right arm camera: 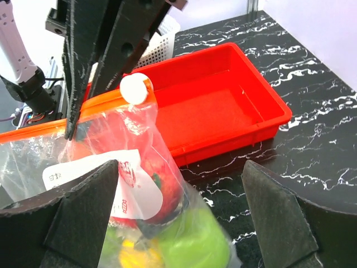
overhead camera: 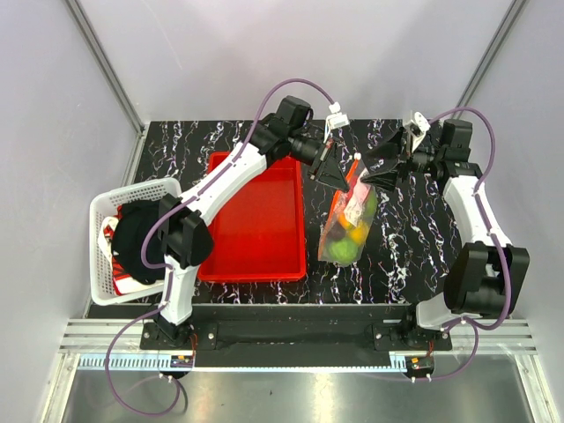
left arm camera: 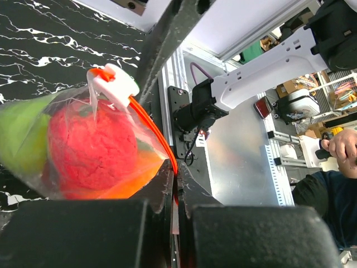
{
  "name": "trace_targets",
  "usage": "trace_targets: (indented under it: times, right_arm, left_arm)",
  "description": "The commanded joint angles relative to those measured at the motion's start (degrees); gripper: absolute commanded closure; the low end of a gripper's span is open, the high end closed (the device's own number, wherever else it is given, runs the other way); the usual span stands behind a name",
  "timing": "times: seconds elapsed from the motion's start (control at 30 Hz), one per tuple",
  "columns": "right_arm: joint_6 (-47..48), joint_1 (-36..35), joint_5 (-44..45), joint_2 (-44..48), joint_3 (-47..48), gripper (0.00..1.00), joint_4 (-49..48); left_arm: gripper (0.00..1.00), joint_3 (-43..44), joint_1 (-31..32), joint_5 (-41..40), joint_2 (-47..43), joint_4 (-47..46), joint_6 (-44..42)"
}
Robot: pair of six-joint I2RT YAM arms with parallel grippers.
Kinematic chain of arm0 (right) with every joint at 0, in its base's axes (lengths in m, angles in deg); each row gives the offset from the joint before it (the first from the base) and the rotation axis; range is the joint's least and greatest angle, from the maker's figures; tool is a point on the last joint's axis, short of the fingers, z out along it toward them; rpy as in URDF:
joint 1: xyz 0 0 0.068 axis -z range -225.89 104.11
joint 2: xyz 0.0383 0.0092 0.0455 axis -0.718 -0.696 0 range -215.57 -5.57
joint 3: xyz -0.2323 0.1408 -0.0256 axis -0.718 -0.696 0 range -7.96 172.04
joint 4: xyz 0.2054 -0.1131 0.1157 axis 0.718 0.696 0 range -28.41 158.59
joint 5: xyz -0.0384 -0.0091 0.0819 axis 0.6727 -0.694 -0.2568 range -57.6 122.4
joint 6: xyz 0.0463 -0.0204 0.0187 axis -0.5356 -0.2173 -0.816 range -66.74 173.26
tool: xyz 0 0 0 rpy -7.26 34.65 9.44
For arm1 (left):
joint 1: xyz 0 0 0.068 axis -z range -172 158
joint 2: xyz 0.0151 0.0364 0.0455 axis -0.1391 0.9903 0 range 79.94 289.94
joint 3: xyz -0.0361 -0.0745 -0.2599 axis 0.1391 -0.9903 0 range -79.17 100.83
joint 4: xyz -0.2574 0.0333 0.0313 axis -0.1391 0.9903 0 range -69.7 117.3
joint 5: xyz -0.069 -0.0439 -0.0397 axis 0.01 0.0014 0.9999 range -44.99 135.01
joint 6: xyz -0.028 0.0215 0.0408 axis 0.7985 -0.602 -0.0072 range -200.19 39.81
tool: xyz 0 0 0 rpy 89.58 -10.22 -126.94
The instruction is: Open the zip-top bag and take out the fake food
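Observation:
The clear zip-top bag (overhead camera: 348,225) hangs tilted just right of the tray, its lower end down by the table. My left gripper (overhead camera: 337,181) is shut on the bag's red-orange zip strip (left arm camera: 153,131), close to the white slider (left arm camera: 114,84). Fake food fills the bag: a red fruit (left arm camera: 92,148), a green fruit (right arm camera: 195,240) and a yellow piece (overhead camera: 357,233). On the bag's right side, my right gripper (overhead camera: 374,176) is open. Its fingers (right arm camera: 83,212) stand wide either side of the bag (right arm camera: 139,184), gripping nothing.
A red tray (overhead camera: 256,220) lies left of the bag. A white basket (overhead camera: 132,189) with a dark bundle (overhead camera: 137,242) sits at the table's left edge. Black marbled tabletop (overhead camera: 405,256) shows right of the bag.

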Motion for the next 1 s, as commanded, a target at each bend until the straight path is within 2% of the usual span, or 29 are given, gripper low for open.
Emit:
trace_targets:
  times: [0.0,0.23,0.47,0.73,0.8,0.83,0.9,0.97]
  right_arm:
    - [2.59,-0.46,-3.06,1.65,1.11,0.00,-2.50]
    - [0.57,-3.09,-3.95,0.06,1.91,0.01,-3.47]
    - [0.92,-4.24,-4.29,0.59,1.46,0.09,-3.82]
    - [0.57,-4.24,-2.11,3.31,-0.55,0.47,-3.82]
    - [0.66,-4.24,-1.40,4.54,-0.91,0.54,-3.82]
    - [0.66,-4.24,-0.96,4.98,-1.26,0.77,-3.74]
    - [1.18,-4.24,1.32,6.03,-1.61,0.99,-3.74]
    - [1.36,-4.24,3.34,6.74,-2.31,1.00,-3.73]
  left_arm:
    - [1.00,3.50,0.45,3.56,-0.68,-2.06,0.86]
    - [1.00,4.91,1.51,3.39,0.81,-1.97,1.30]
    - [1.00,5.09,2.39,2.77,1.16,-1.97,1.92]
    - [1.00,1.57,2.39,-0.73,-0.85,-1.97,0.95]
    - [1.00,0.44,2.39,-2.84,-1.73,-1.71,0.69]
    - [1.00,0.25,2.39,-4.77,-2.17,-1.71,0.60]
    - [1.00,-0.53,2.39,-7.15,-3.31,-1.53,0.78]
    - [1.00,-1.50,2.39,-10.40,-4.10,-1.44,1.04]
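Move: The zip-top bag hangs from the left fingers, which still hold its orange zip strip. The white slider end is about 4 cm to the right hand's left, 2 cm back and 3 cm above; from the left hand it is some 5 cm ahead, 2 cm right and roughly level. From the right hand, the fake tomato inside lies about 3 cm back, 6 cm left and 6 cm down, and the red tray's middle some 28 cm left, 6 cm back and 27 cm below. The bag's upper corner, just below the white slider, is what the wide-open right fingers reach for: that hand goes some 2.5 cm left and about 2 cm back, rising slightly, then shuts fully, pinching the plastic. The left hand keeps its grip on the orange strip, easing about 1.5 cm right, and near the end sinks roughly 2 cm. ##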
